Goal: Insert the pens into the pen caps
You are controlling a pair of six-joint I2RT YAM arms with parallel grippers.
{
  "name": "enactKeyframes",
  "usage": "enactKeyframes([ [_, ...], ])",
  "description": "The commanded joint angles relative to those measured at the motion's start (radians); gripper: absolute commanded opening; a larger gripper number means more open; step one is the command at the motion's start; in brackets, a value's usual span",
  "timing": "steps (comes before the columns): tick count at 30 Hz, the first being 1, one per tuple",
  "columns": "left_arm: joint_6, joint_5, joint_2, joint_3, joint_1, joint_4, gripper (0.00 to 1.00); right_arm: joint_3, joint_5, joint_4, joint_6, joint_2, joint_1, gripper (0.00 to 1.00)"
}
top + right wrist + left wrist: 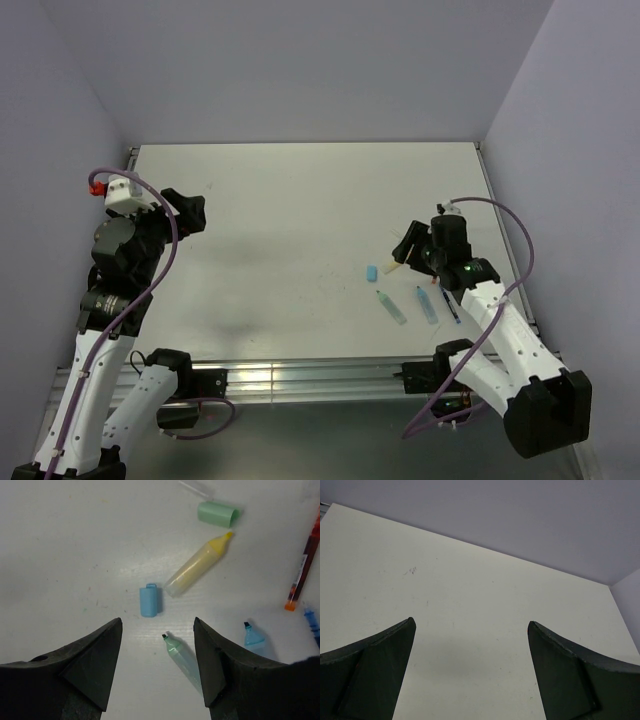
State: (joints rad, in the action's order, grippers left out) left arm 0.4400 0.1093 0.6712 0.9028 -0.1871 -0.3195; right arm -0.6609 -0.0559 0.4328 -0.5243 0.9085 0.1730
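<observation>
My right gripper (157, 625) (405, 245) hangs open over the pens at the table's right side, holding nothing. Between its fingers, lower down, lies the uncapped pale green marker (182, 656) (390, 306). Just beyond the fingertips is a light blue cap (149, 600) (371, 271), with the yellow marker (197, 566) and a green cap (216, 514) farther off. To the right are the light blue marker (254, 636) (426, 303), a red pen (302, 567) and a dark blue pen (312, 622) (452, 305). My left gripper (471, 622) (192, 210) is open over bare table at the far left.
The white table (300, 220) is walled by grey panels at the back and both sides. A small clear piece (195, 487) lies past the green cap. A metal rail (300, 378) runs along the near edge between the arm bases.
</observation>
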Motion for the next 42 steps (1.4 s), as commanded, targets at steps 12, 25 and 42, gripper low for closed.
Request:
enactKeyframes([
  [12,0.011,-0.010,-0.013,0.015,0.003,0.014,0.99,-0.017,0.149,0.145,-0.069,0.174,0.197,0.64],
  [25,0.008,-0.002,-0.013,0.015,0.003,0.013,0.99,-0.032,0.186,0.172,-0.060,0.311,0.287,0.64],
  [42,0.006,0.000,-0.009,0.015,0.003,0.013,0.99,-0.060,0.197,0.198,-0.039,0.397,0.361,0.64],
])
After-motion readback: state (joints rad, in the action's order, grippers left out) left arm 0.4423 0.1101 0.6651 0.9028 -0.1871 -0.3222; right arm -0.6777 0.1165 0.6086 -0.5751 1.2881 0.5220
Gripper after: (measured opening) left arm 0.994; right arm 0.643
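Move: The green pen lies some 9 cm back of the right hand and 5 cm to its left, about 13 cm below. At that same depth, the blue cap is about 10 cm left and level fore-and-aft, the yellow pen 4 cm ahead and 4 cm left, and the blue pen 9 cm back and 5 cm right. From the left hand, the green pen is roughly 49 cm right, 10 cm back and 33 cm below. Right hand sinks about 11 cm, drawing back and left over the green pen, tipping down, fingers still part-open. ##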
